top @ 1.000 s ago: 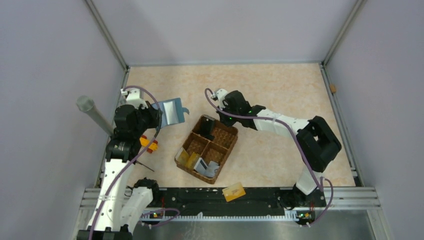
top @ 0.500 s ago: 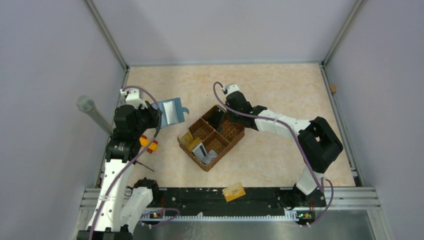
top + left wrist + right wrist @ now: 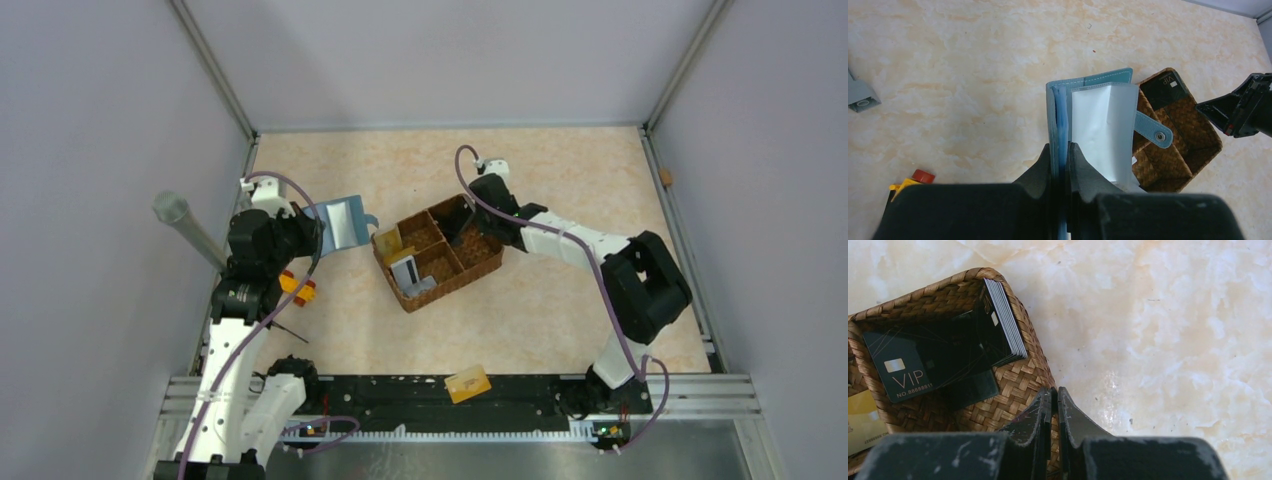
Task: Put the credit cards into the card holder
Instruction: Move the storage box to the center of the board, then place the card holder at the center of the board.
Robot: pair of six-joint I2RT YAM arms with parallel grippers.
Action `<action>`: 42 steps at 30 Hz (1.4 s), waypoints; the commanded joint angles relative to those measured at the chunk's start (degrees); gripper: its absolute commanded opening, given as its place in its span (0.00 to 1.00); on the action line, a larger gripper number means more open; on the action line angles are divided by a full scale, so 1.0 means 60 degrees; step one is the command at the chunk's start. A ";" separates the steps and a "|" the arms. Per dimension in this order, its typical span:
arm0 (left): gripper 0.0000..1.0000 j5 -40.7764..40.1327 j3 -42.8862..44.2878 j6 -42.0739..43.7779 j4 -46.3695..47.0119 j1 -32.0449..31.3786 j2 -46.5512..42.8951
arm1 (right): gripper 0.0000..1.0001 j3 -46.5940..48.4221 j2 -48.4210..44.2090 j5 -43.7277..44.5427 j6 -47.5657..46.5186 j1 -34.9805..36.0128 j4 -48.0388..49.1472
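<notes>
My left gripper (image 3: 1060,150) is shut on the spine of the teal card holder (image 3: 1088,115), which hangs open above the table's left side (image 3: 340,222), its stud tab sticking out. The wicker basket (image 3: 455,287) holds the credit cards: a gold one (image 3: 391,243), a white-grey one (image 3: 406,270) and a stack of black VIP ones (image 3: 938,360). My right gripper (image 3: 1054,392) is shut on the basket's right wall. Another gold card (image 3: 467,383) lies on the front rail.
A yellow-and-red toy block (image 3: 297,288) sits under the left arm. A grey block (image 3: 860,95) lies on the table to the left. A grey post (image 3: 185,225) leans at the left wall. Enclosure walls ring the table.
My right gripper has dragged the basket right and away, turning it clockwise. The left gripper and card holder have not moved.
</notes>
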 commanded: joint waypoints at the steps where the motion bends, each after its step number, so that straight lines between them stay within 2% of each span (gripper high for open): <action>1: 0.00 0.0105 0.0017 -0.0060 0.0473 0.0061 -0.0151 | 0.00 -0.0335 -0.0106 0.0672 0.0538 -0.0399 -0.0957; 6: 0.00 0.0112 0.0014 -0.0061 0.0475 0.0060 -0.0109 | 0.00 -0.0116 -0.0315 0.0010 0.0254 -0.0449 -0.0965; 8: 0.00 0.0134 0.0019 -0.0061 0.0475 0.0060 -0.0114 | 0.06 0.0322 -0.0315 -0.0397 -0.0024 -0.0448 -0.1273; 13: 0.00 0.0246 -0.0015 -0.0129 0.0490 0.0062 -0.0117 | 0.31 0.1637 -0.0245 -0.0991 -0.0529 -0.0456 -0.2150; 19: 0.00 0.0438 -0.0181 -0.0605 0.0552 0.0062 -0.0164 | 0.57 0.2533 0.0143 -0.1911 -0.1060 -0.0449 -0.2355; 23: 0.00 0.1089 -0.0356 -0.0948 0.0434 0.0053 -0.0117 | 0.69 0.3170 0.0835 -0.1961 -0.1370 -0.0449 -0.2425; 29: 0.00 0.1704 -0.1315 -0.2016 0.0083 0.0047 -0.0623 | 0.73 0.3943 0.1866 -0.1867 -0.1709 -0.0445 -0.2374; 36: 0.00 0.2418 -0.2431 -0.3200 -0.0636 -0.0067 -0.1282 | 0.73 0.4518 0.2781 -0.0877 -0.1933 -0.0459 -0.2486; 42: 0.00 0.2405 -0.2952 -0.3472 -0.1762 -0.0227 -0.1907 | 0.71 0.4480 0.2966 -0.0422 -0.1969 -0.0464 -0.2511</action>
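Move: The right hand, fingers shut, is at the storage box's right end wall. The box's middle lies about 9 cm to its left, 4 cm back and a little below. The black card stack is some 4 cm ahead and 4 cm left, and the yellow card 19 cm left and 1 cm back. The left hand holds the open card holder high up; the box's middle is roughly 20 cm to its right, 4 cm ahead and 20 cm below. Up about 5 cm off the storage box's right wall after a short nudge rightward, the right hand spreads its fingers wide, shifts some 4 cm forward and a little left, then sinks about 7 cm with fingers astride that wall beside the black cards. Meanwhile the left hand, keeping its pinch on the card holder, drops, draws back and eases right towards the box, rolling its left side down and tipping down. ##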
